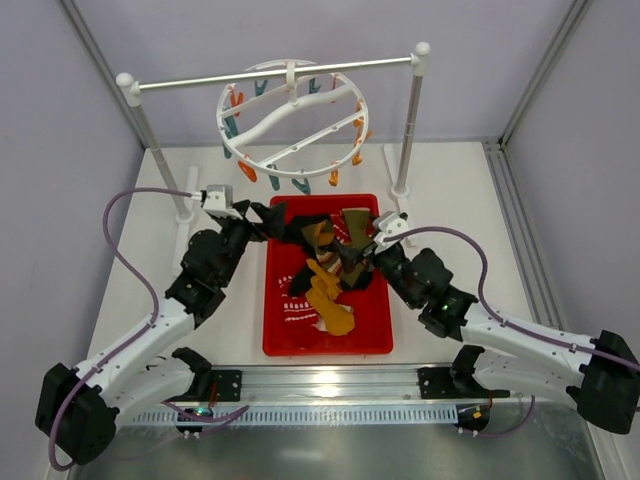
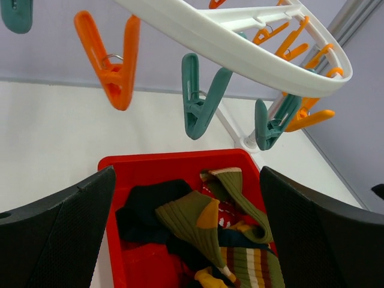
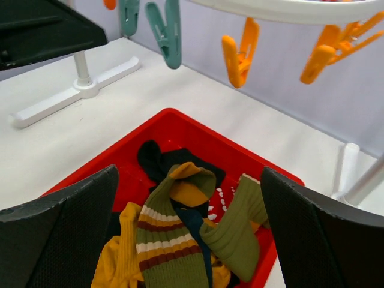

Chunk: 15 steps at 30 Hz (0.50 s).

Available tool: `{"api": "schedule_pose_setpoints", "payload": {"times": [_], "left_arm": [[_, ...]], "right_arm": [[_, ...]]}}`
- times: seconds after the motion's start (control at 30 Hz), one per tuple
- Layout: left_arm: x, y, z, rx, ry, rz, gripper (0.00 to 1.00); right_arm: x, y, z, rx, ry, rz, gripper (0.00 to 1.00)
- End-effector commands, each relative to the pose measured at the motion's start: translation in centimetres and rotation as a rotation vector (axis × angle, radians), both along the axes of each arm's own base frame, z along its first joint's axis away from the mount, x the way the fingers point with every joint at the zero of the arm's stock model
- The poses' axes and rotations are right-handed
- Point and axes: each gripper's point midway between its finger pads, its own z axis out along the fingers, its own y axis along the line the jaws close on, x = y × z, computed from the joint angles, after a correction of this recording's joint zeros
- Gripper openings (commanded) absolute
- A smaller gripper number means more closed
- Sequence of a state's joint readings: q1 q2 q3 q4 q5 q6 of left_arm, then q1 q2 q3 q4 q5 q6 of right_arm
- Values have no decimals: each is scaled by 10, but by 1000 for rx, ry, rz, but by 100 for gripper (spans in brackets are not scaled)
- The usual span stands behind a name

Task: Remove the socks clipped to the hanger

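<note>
The white ring hanger (image 1: pixel 290 85) hangs from the bar with orange and teal clips round its rim, and I see no sock on any visible clip. The socks (image 1: pixel 328 268), olive, striped, mustard, navy and black, lie heaped in the red tray (image 1: pixel 325 350). My left gripper (image 1: pixel 268 218) hovers open over the tray's back left corner. My right gripper (image 1: pixel 362 245) hovers open over its back right. In the left wrist view the open gripper (image 2: pixel 187 174) frames the socks (image 2: pixel 204 222) below the hanger (image 2: pixel 240 45). The right wrist view shows the same: gripper (image 3: pixel 189 174), socks (image 3: pixel 180 240), hanger (image 3: pixel 288 9).
The silver bar (image 1: pixel 270 73) rests on two white-capped posts (image 1: pixel 405 120) with flat feet (image 3: pixel 78 90) beside the tray. A red sock with white pattern (image 1: pixel 300 312) lies in the tray. Clips (image 2: pixel 198 102) dangle just above both grippers. Enclosure walls stand on three sides.
</note>
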<state>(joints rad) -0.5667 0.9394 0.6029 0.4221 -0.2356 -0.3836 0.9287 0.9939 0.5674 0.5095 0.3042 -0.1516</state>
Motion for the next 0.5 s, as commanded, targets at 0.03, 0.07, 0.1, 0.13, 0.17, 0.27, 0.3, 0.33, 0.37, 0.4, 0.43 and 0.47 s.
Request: {"api": "schedule_pose_setpoints", "payload": {"times": [0.03,0.07,0.1,0.13,0.17,0.27,0.3,0.33,0.37,0.4,0.43,0.47], "left_arm": [[-3,17,7,-2,-30,67,100],[-6,21,5,-2,-33,77,99],[-8,24,4,-2,-34,85,100],[-8,28,1,-3,-35,102,100],[-11,32,-1,-7,-42,113,100],[-14,40,-4,-3,-37,148,100],[-15,43,-4,-3,-35,156,100],[-15,45,-4,-2,-32,168,100],[-15,47,-5,1,-28,174,99],[-15,47,-5,4,-27,177,100],[-14,47,-6,9,-24,178,100],[-14,48,-7,12,-22,182,100]], "right_arm": [[-2,-36,28,103,-95,-121,100],[-2,-48,38,145,-117,-165,100],[-2,-55,31,144,-119,-191,99],[-2,-62,32,156,-127,-213,100],[-1,-71,37,190,-143,-245,100],[11,-89,29,219,-132,-302,100],[19,-98,23,214,-127,-329,100],[22,-101,20,232,-116,-333,100],[25,-105,19,235,-116,-344,100],[29,-109,16,232,-111,-359,100],[30,-111,16,235,-111,-364,100],[31,-113,14,234,-109,-372,100]]}}
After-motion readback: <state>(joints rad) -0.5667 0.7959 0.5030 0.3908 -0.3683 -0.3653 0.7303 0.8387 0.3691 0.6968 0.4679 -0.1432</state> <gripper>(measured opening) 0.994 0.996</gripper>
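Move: The olive sock, already dropped into the red bin, lies about 14 cm straight ahead of the right hand and some 22 cm below. The striped sock is about 8 cm ahead and 5 cm left of that hand, and the mustard sock level with it and 5 cm left, both equally low. From the left hand, the olive sock is roughly 11 cm ahead, 16 cm right and 24 cm down. Open and empty, the right hand swings about 10 cm right, turning 20 degrees clockwise; the left eases 4 cm left. ##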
